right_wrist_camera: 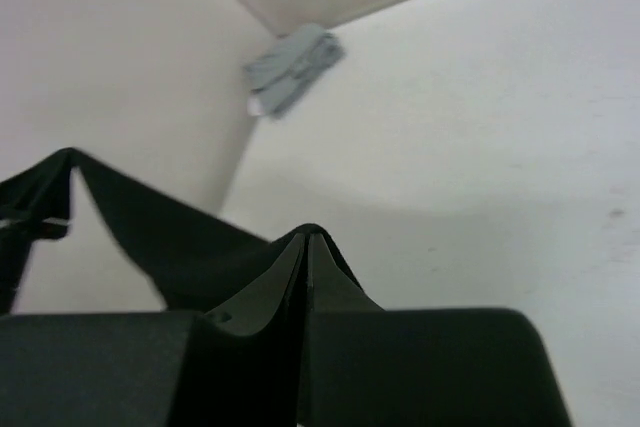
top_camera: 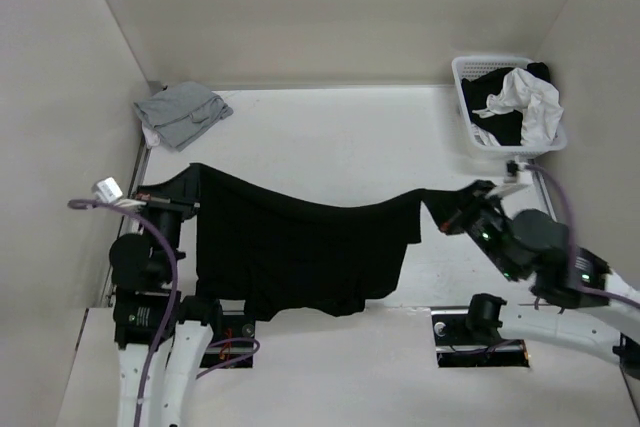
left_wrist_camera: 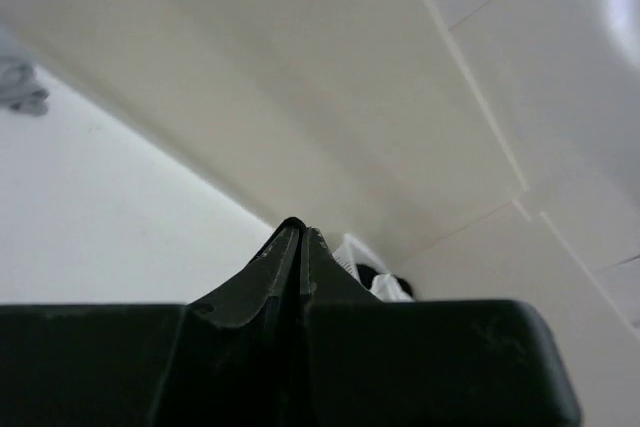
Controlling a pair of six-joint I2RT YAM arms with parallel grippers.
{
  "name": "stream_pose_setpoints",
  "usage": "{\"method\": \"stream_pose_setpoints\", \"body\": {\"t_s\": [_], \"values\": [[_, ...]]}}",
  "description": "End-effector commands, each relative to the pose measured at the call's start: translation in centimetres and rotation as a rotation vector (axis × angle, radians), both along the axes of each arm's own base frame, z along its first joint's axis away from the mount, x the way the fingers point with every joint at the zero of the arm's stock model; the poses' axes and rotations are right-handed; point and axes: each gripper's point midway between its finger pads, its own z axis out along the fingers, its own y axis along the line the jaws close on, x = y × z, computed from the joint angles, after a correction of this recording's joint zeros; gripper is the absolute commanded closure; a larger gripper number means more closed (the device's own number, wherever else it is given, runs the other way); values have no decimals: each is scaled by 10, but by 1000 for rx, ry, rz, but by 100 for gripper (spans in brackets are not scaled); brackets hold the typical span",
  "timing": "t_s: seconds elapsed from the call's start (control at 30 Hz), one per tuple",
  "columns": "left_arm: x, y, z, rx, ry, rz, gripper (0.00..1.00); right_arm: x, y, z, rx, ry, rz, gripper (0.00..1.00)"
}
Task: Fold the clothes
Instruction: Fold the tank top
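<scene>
The clothes (top_camera: 300, 242), one large plain black garment, hang stretched in the air between my two grippers and sag in the middle, with the lower hem near the arm bases. My left gripper (top_camera: 185, 190) is shut on the garment's left top corner. My right gripper (top_camera: 438, 209) is shut on the right top corner. In the left wrist view the fingers (left_wrist_camera: 297, 230) are pressed together with a thin black edge over their tips. From the right gripper (right_wrist_camera: 308, 235) the black cloth (right_wrist_camera: 150, 232) runs off to the left.
A light grey garment (top_camera: 182, 114) lies at the back left corner of the white table. A white basket (top_camera: 478, 137) with a white cloth (top_camera: 530, 102) and dark cloth in it stands at the back right. Walls close in on both sides.
</scene>
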Motion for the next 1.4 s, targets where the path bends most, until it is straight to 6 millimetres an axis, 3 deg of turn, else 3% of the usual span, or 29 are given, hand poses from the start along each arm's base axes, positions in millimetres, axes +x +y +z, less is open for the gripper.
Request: {"method": "stream_pose_setpoints", "body": {"t_s": [0.0, 0.07, 0.17, 0.3, 0.5, 0.63, 0.73, 0.83, 1.03, 1.17, 1.37], "values": [[44, 3, -70, 23, 202, 34, 100, 40, 22, -45, -140, 50, -54, 96], [70, 1, -102, 4, 268, 31, 100, 75, 34, -72, -134, 96, -32, 97], [114, 0, -140, -37, 345, 37, 100, 133, 36, -117, -111, 183, -37, 97], [185, 1, -159, -89, 384, 44, 100, 209, 29, -157, -100, 268, -91, 98], [285, 10, -196, -85, 487, 51, 100, 309, 28, -176, -97, 322, -129, 98], [305, 13, -207, -90, 520, 45, 100, 341, 25, -177, -100, 347, -133, 98], [291, 9, -194, -79, 485, 43, 100, 334, 20, -175, -104, 342, -138, 98], [262, 4, -189, -85, 452, 49, 100, 309, 13, -182, -96, 347, -141, 98], [204, 3, -204, -116, 435, 44, 100, 253, -2, -203, -58, 358, -160, 98], [170, -2, -207, -124, 419, 8, 100, 216, 0, -223, -53, 384, -150, 98], [104, 4, -229, -136, 427, -13, 100, 163, -5, -247, -50, 417, -152, 98]]}}
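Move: The bare table where the tank top is to be laid lies about 18 cm ahead of the left hand, 20 cm to its right and 36 cm below; from the right hand it is roughly 22 cm ahead and 24 cm to the left, some 35 cm down. The grey clothes are about 45 cm ahead of the left hand and 21 cm to its left, the basket about 47 cm ahead of the right hand and 35 cm to its right, both low. Both closed grippers keep their pinch on the hem corners and swing the hanging tank top forward and down together, about 30 cm out and 25 cm down over the bare table, while the wrists tip some 30 to 40 degrees downward. Then both draw back towards the bases by about 16 cm, staying low, the right hand sinking another 5 cm and the left nearly level with its fingers tilting partly up again. ##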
